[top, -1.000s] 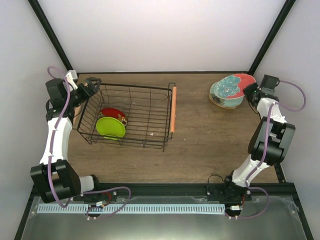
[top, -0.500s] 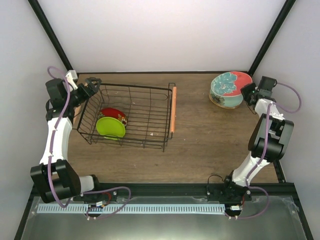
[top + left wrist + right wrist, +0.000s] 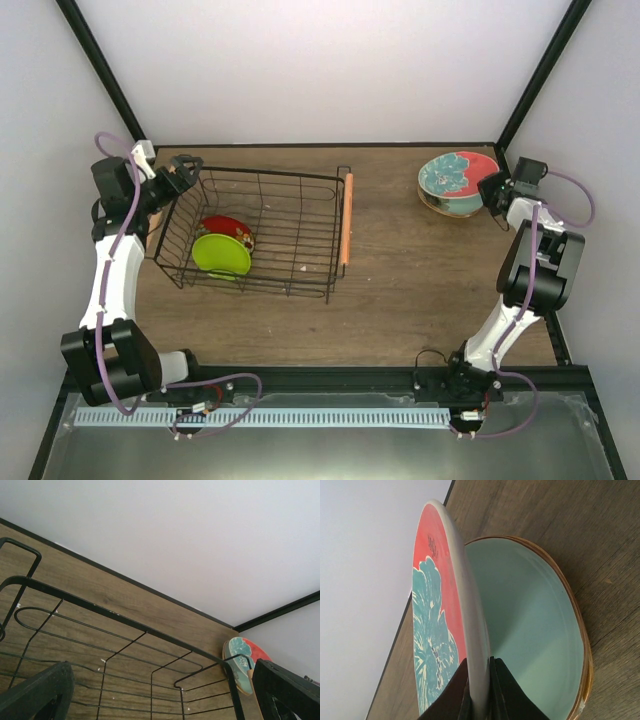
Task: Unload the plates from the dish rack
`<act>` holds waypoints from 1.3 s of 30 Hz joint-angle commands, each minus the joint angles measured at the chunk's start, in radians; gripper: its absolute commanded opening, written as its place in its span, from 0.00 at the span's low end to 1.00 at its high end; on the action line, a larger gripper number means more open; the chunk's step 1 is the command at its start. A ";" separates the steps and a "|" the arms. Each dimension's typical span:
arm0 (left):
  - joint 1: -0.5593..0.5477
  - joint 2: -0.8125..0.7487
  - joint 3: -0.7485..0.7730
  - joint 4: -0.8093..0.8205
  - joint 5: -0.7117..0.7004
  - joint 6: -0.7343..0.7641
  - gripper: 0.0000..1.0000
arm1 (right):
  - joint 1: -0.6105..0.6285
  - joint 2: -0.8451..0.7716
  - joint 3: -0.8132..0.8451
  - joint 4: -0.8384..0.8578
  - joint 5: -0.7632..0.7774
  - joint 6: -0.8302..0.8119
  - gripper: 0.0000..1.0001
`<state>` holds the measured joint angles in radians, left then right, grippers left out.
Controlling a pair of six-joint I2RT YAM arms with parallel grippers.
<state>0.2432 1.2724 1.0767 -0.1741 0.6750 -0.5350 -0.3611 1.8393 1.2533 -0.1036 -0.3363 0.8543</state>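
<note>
The dish rack stands at the left of the table, with the lime green plate and the small red patterned plate inside. My left gripper is open at the rack's back left corner; in the left wrist view the rack's rim wire runs between its wide-apart fingers. My right gripper is shut on the rim of the red-rimmed floral plate, held tilted over the mint green plate and the beige plate stacked at the far right. The right wrist view shows the fingers pinching the floral plate.
The rack's right wooden handle runs along its short side, with bare wooden table between rack and plate stack. Black frame posts stand at both back corners. The stack is close to the table's back right corner.
The floral plate has tipped down from steeply tilted towards flat over the stack, and my right gripper has moved slightly with it. The left arm and the rack have not moved.
</note>
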 commanded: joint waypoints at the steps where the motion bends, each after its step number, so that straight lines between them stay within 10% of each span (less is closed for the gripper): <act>1: -0.003 -0.002 0.020 -0.006 0.010 0.009 1.00 | 0.005 0.000 0.063 0.110 -0.036 0.021 0.01; 14: -0.003 -0.007 0.021 -0.012 0.010 0.015 1.00 | 0.013 0.058 0.064 0.074 -0.051 0.014 0.01; 26: -0.002 -0.009 0.011 -0.007 0.012 0.014 1.00 | 0.016 0.088 0.042 -0.086 -0.032 -0.024 0.43; 39: -0.004 -0.015 -0.012 0.010 0.024 0.000 1.00 | 0.023 0.112 0.164 -0.346 0.069 -0.178 0.63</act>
<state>0.2432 1.2724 1.0767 -0.1799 0.6800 -0.5289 -0.3458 1.9373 1.3415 -0.3420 -0.3122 0.7532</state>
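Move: The right hand still pinches the tilted red plate by its right rim. The plate stack it is going down onto, teal on cream, lies with its middle about 8 cm to the hand's left, 2 cm ahead and 8 cm below. The dish rack's right handle is some 35 cm to that hand's left, 7 cm nearer the base and slightly lower. From the idle left hand the stack is roughly 60 cm to the right, 12 cm ahead and 25 cm below. Still pinching the red plate's right rim, the right hand lowers it about 2 cm onto the stack and holds there briefly. Then the fingers open to over half, letting go as the hand sinks another 3–4 cm, draws back roughly 2 cm and tips some 10 degrees further down, ending with the fingers spread either side of the rim. ##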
